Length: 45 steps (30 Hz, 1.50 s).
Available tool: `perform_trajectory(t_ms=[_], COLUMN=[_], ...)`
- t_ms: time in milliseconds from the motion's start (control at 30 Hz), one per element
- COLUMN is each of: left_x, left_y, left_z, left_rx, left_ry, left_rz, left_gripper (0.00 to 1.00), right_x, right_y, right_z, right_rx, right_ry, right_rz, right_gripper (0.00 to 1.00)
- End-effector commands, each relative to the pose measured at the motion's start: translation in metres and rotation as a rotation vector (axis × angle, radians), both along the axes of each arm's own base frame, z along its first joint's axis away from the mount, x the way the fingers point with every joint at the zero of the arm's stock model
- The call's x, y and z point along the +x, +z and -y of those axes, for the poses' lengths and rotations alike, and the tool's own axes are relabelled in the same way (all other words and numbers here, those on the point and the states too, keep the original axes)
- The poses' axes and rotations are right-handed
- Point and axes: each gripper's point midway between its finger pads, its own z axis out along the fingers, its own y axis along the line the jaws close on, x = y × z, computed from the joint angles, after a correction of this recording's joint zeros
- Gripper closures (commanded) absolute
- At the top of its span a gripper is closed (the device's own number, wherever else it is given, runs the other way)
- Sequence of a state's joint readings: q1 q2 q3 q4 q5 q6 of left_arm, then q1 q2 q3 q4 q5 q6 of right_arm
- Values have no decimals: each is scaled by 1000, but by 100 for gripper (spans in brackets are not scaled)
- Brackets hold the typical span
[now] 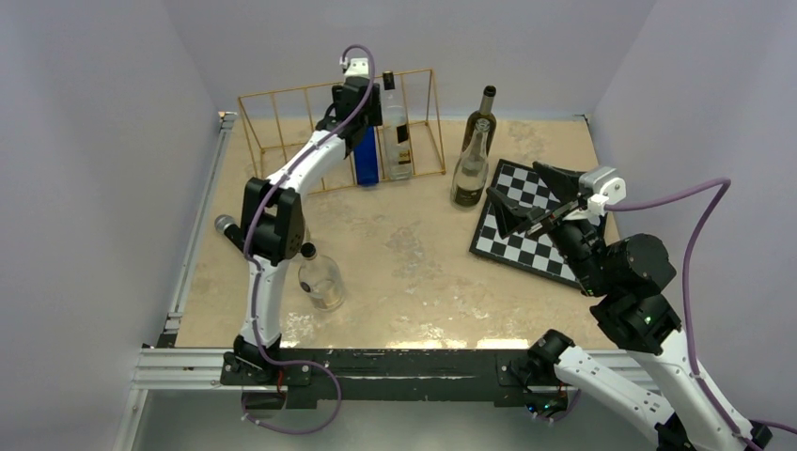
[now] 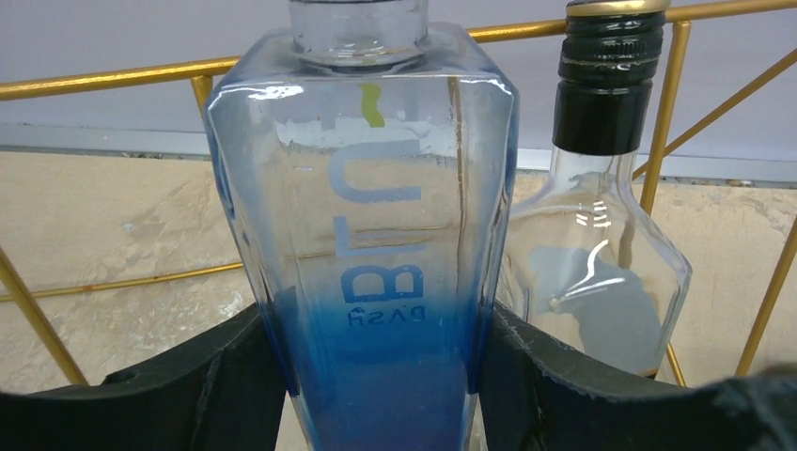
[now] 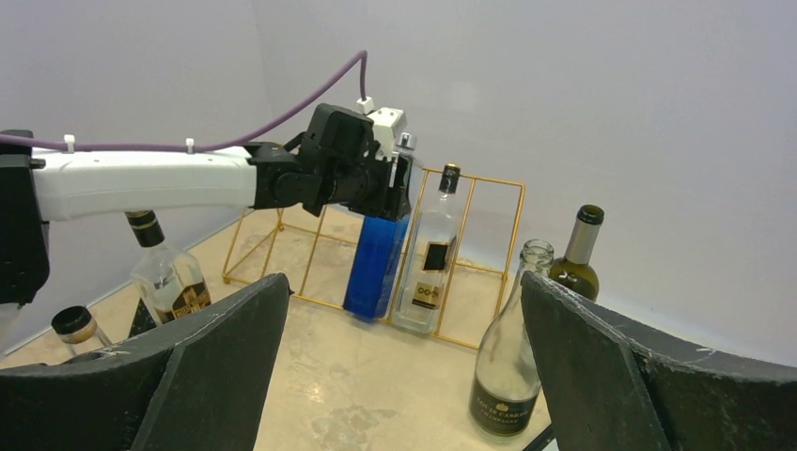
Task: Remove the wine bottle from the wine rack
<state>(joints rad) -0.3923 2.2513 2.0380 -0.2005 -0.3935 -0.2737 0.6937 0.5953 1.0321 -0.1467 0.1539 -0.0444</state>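
Observation:
The gold wire wine rack stands at the back of the table. A blue square wine bottle stands upright in it, next to a clear bottle with a black cap. My left gripper reaches into the rack. In the left wrist view its black fingers press both sides of the blue bottle, on the upper half of its body. My right gripper hovers open over the chessboard, nothing between its fingers.
A clear champagne bottle and a dark green bottle stand right of the rack. A squat clear bottle sits by the left arm's base, and another dark-capped bottle lies behind that arm. Walls close in on three sides.

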Motion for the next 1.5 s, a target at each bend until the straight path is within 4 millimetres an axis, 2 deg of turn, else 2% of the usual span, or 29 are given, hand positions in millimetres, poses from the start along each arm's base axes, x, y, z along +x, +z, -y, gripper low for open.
perform_trajectory(t_ms=[0,233,367,533,567,800,933,1267,1467], left_x=[-14,-43,-68,-101,-107,-150,-177,-250,-294], left_y=[77,126,150,164,161,172,176,157,150], left_z=[-4,4,15,28,30,48,67,143,170], left_rx=[-39,-77,-82,-71,-65,-120,-191,-304,-327], left_ry=[-25,-85,-154,-235,-252,-407,-519,-819,-941], left_rz=[148,298,375,442,442,500,503,442,406], left_gripper=[100,100,100,100,100,100,100,100,100], right_x=[-6,-5,1,2,2,0,-2,-9,-16], right_y=[20,15,10,10,10,11,10,6,9], right_z=[1,1,0,-1,-1,1,4,16,31], right_rx=[39,37,8,-8,-8,-11,-12,-12,0], right_ry=[19,13,-5,-7,-7,-8,-13,-41,-81], right_rz=[52,52,53,54,54,61,65,64,70], right_gripper=[2,2,1,1,1,1,1,1,1])
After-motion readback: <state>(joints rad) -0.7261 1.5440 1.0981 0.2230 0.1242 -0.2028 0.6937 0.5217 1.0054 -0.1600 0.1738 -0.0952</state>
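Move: The left hand already grips the blue bottle in the rack; the open table it heads for is roughly 32 cm back, 20 to the right and 19 down. The black-capped clear bottle stands about 8 cm right and 2 ahead, 5 below; the champagne bottle about 24 right, 6 back, 4 below. From the right hand, that open table lies some 8 cm ahead, 13 left and 45 below. Left hand carries the blue bottle back some 27 cm and right off the rack, turning about 50 degrees clockwise. ##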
